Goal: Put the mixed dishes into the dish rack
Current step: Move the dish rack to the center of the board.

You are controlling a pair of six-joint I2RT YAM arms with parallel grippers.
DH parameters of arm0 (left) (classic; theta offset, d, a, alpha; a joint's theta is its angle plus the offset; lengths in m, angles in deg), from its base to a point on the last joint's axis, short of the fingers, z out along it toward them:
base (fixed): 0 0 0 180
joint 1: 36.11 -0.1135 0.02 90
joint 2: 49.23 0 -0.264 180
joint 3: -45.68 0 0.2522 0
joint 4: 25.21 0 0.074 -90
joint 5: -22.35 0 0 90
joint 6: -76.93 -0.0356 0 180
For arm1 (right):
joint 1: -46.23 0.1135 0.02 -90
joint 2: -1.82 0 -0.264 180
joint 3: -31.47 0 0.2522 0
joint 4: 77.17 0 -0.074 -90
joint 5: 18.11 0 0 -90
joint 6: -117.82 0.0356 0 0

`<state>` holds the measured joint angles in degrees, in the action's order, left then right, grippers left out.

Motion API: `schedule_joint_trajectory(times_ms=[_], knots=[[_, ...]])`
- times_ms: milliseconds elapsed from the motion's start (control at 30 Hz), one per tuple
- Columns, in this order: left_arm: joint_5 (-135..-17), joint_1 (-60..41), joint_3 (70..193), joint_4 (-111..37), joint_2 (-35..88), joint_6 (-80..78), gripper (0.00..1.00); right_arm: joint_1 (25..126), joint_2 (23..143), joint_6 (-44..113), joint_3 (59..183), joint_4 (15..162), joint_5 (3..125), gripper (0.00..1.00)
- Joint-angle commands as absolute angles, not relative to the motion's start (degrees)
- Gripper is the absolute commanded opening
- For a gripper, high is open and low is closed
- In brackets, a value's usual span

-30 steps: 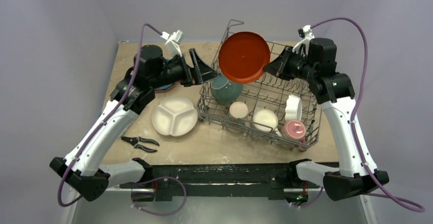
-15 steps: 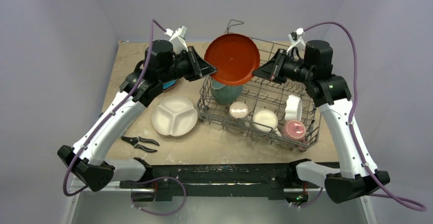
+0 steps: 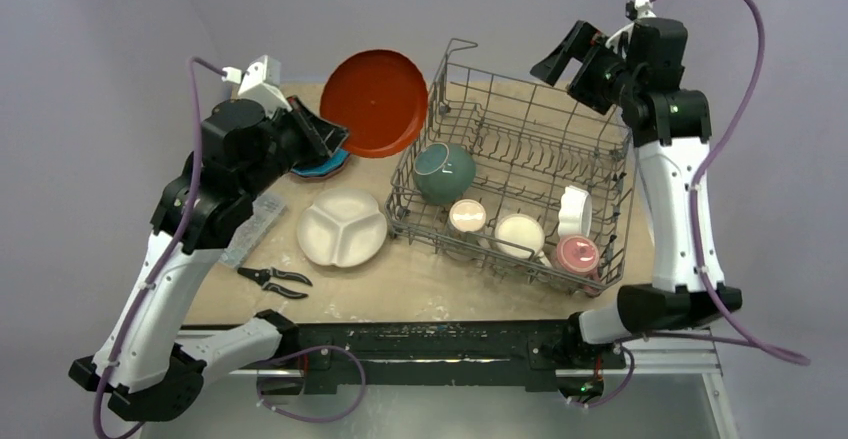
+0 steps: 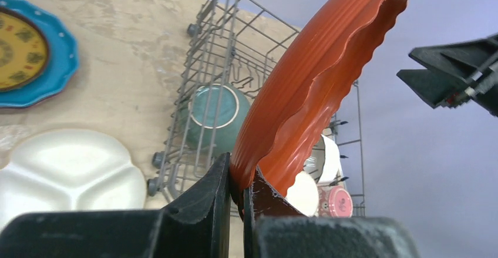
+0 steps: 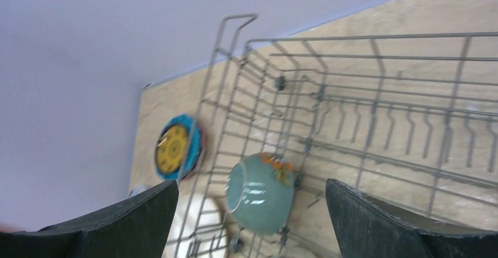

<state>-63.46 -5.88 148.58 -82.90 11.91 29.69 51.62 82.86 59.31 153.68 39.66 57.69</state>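
My left gripper [image 3: 338,139] is shut on the lower rim of the orange plate [image 3: 374,103], which it holds on edge above the table, left of the dish rack [image 3: 520,149]. The left wrist view shows both fingers pinching the plate's [image 4: 320,73] scalloped edge. My right gripper [image 3: 572,67] hangs open and empty above the rack's far right corner. In the rack lie a teal bowl [image 3: 445,172], two cream mugs [image 3: 467,216], a small white bowl [image 3: 575,209] and a pink mug [image 3: 577,254]. A white divided plate [image 3: 342,226] and a blue plate [image 3: 322,165] lie on the table.
Black-handled pliers [image 3: 273,278] lie near the table's front left, and a clear plastic box [image 3: 250,227] sits under my left forearm. The rack's upright tines [image 5: 376,123] stand bare at its far side. The teal bowl [image 5: 258,193] shows below my right fingers.
My right gripper let go of the orange plate, opened and pulled up and away to the right. My left gripper closed on the plate's rim and carried it left, off the rack.
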Motion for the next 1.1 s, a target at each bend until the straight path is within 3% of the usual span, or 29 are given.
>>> schedule_joint_trajectory(times_ms=[0, 100, 267, 467, 500, 600, 633, 1067], knots=[[-62.27, -8.37, 149.22, -88.68, 11.24, 26.10, 0.00, 48.06, 96.39, 58.43, 157.50, 32.79, 62.76, 0.98], [-63.91, -9.27, 148.35, -89.27, 11.04, 25.74, 0.00, 47.10, 103.32, 56.79, 159.01, 29.96, 66.44, 0.97], [-65.43, -9.40, 147.43, -90.41, 11.24, 24.60, 0.00, 46.93, 108.54, 53.78, 155.87, 31.96, 76.29, 0.88], [-65.72, -9.56, 146.78, -90.62, 13.19, 24.39, 0.00, 46.89, 113.18, 51.66, 152.93, 33.22, 83.04, 0.71], [-65.84, -9.83, 146.86, -90.66, 13.80, 24.68, 0.00, 46.93, 113.79, 51.50, 152.90, 33.18, 83.99, 0.67], [-68.73, -11.67, 146.98, -90.27, 15.45, 26.85, 0.00, 46.85, 115.07, 50.67, 153.07, 33.52, 86.03, 0.42], [-70.06, -12.56, 146.72, -90.01, 16.25, 27.91, 0.00, 46.73, 115.46, 50.45, 153.03, 33.79, 86.14, 0.40], [-86.50, -16.21, 143.45, -73.32, 24.79, 38.08, 0.00, 46.36, 120.19, 47.58, 152.76, 33.64, 82.36, 0.38]])
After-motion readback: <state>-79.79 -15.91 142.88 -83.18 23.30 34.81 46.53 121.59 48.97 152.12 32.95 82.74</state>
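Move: The right hand hangs high over the middle of the dish rack. The tines in its rear right part, where the hand is heading, lie about 9 cm ahead, 12 cm right and some 36 cm below. The teal bowl is roughly 19 cm to the hand's left and 1 cm ahead, and the white cup 11 cm back and 12 cm right, both down in the rack. From the left hand, those tines are about 19 cm ahead and 49 cm right, some 36 cm lower. The left fingers keep their pinch on the red plate's rim while the right hand dives about 32 cm into the rear right of the rack, going forward and right as it drops; it tips some 45 degrees downward, rolls its left side down, and its wide-open fingers narrow to under half. The left hand sinks about 10 cm, then also eases forward, tipping some 20 degrees down. No contact with the rack can be seen. ##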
